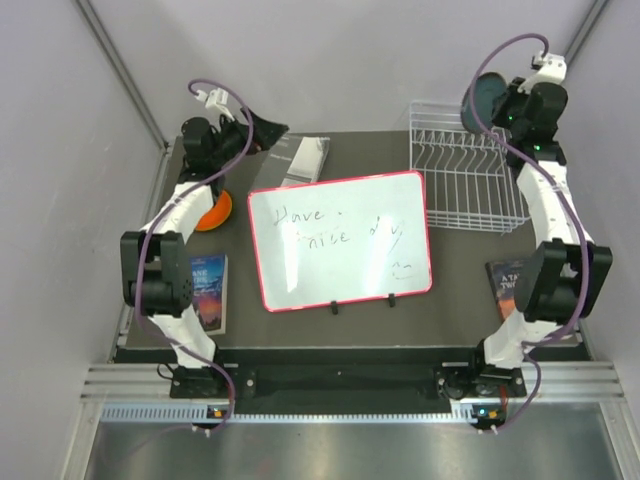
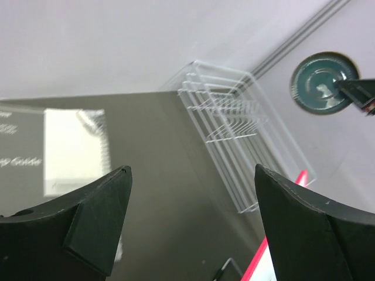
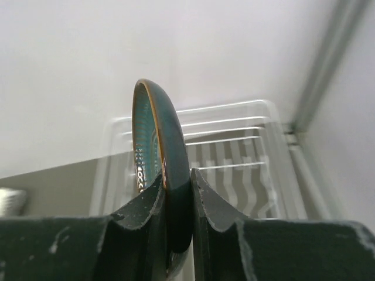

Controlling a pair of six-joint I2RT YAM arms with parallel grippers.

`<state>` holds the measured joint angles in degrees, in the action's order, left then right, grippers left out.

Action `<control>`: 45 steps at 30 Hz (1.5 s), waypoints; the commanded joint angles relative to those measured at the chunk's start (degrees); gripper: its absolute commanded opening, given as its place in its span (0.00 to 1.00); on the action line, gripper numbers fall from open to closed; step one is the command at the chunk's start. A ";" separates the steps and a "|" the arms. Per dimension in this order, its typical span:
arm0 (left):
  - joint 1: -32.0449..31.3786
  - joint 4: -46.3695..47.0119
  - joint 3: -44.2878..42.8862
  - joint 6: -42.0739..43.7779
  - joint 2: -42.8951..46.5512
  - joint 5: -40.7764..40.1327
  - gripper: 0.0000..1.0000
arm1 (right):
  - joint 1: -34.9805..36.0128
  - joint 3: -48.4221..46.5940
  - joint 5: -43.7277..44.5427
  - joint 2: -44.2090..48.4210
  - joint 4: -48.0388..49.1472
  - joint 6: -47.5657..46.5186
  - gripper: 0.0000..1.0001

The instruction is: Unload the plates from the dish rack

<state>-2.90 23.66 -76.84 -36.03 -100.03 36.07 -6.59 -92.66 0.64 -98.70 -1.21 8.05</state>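
Observation:
The white wire dish rack (image 1: 465, 170) stands at the back right of the table; only bare tines show in it. Above its far edge my right gripper (image 1: 500, 104) is shut on the rim of a dark teal plate (image 1: 484, 98), which hangs on edge in the air. In the right wrist view the teal plate (image 3: 163, 132) is pinched between the fingers (image 3: 137, 216), with the rack (image 3: 246, 155) below. An orange plate (image 1: 216, 211) lies at the left, partly under the left arm. My left gripper (image 1: 266, 130) is open and holds nothing. The left wrist view shows the rack (image 2: 234, 132) and the teal plate (image 2: 321, 83) across the table.
A pink-framed whiteboard (image 1: 340, 240) with writing stands in the middle of the table. A white booklet (image 1: 305, 158) sits at the back centre. One book (image 1: 209, 290) lies at the front left, another book (image 1: 504, 281) at the front right beside the right arm.

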 commanded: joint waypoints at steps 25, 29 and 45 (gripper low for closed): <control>-6.59 33.73 -14.57 -25.49 -22.05 8.93 0.87 | 22.76 2.58 -36.77 -13.01 39.88 41.87 0.00; -6.68 32.94 -14.57 -25.32 -22.14 9.19 0.84 | 23.90 -2.25 -37.73 -16.17 39.80 43.18 0.00; -6.77 29.95 -16.15 -23.30 -23.37 9.80 0.00 | 26.19 -12.89 -42.22 -22.68 36.20 44.24 0.00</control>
<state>-9.54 51.86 -91.42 -61.95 -123.22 45.47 17.93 -101.38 -37.67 -122.54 30.72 49.41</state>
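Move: The green plate is already upright in the right fingers, its middle about 4 cm ahead and 3 cm left of that hand. The open left gripper, where it is being taken, lies some 55 cm to the right hand's left, 6 cm back and 4 cm lower; the dish rack is 5 cm ahead, 2 cm left and 27 cm below. From the left hand, the plate is about 52 cm right, 10 cm ahead and 5 cm up, and the setup guide 15 cm ahead, 3 cm right, 29 cm below. The plate is swept left in the right hand's kept grip, about 37 cm away from above the rack, fast at first and then easing, while that hand swings some 60 degrees counter-clockwise. The left hand comes right to meet it by about 9 cm and slightly forward, turning clockwise and rolling its left side down, waits open, then closes on the plate's near rim. ##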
